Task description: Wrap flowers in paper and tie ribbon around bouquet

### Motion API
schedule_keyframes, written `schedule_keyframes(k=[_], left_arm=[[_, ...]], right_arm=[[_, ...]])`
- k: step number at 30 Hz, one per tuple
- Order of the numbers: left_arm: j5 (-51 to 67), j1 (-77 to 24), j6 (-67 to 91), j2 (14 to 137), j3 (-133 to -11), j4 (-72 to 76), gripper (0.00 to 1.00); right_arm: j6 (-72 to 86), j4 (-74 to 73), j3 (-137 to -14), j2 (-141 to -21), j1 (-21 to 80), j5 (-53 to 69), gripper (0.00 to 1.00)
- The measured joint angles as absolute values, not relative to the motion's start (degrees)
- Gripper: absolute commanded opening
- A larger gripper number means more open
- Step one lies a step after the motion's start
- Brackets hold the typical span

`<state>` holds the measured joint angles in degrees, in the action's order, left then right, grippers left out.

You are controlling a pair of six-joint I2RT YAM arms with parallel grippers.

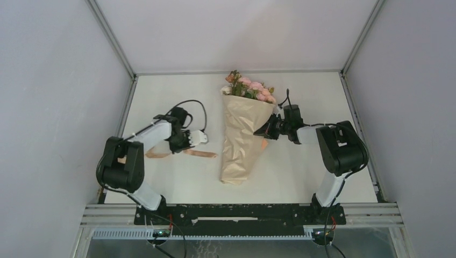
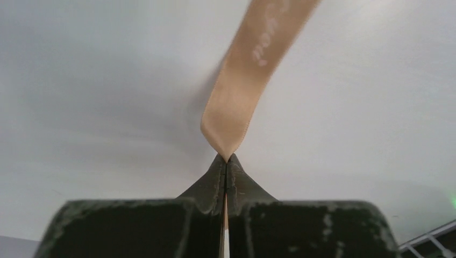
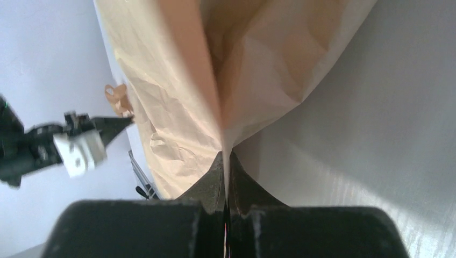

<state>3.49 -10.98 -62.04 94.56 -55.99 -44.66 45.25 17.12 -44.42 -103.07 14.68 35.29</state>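
Note:
Pink flowers stick out of the top of a cone of tan paper lying mid-table. My right gripper is shut on the paper's right edge; the right wrist view has the paper pinched between the fingertips. The peach ribbon lies left of the cone. My left gripper is shut on it. In the left wrist view the ribbon runs up and away from the closed gripper.
Grey walls with metal frame rails enclose the white table. A black cable loops over the left arm. The arm bases stand at the near edge by a metal rail.

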Motion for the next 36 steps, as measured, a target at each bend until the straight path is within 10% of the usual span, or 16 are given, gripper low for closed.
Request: schedule_keyframes(k=[15, 36], left_arm=[[22.31, -70.74, -52.71, 84.62, -62.24, -60.8, 0.0], [-18.81, -72.9, -60.49, 99.55, -80.6, -18.24, 0.0]], right_arm=[[45.98, 5.67, -58.28, -102.54, 15.16, 34.65, 0.0], [39.22, -5.04, -69.78, -102.52, 16.45, 41.69, 0.0]])
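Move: The left hand holds the ribbon; the middle of the wrapped bouquet lies about 22 cm to its right and 5 cm ahead, with the paper's near end some 20 cm right and 9 cm back. The ribbon's free tail lies about 9 cm to its right. From the right hand, which grips the paper's right side, the bouquet's middle is about 5 cm left and 1 cm back, the flower heads about 15 cm ahead. Left swings the pinched ribbon 40 cm right, back around the bouquet's near end, then forward; right lifts 11 cm. ##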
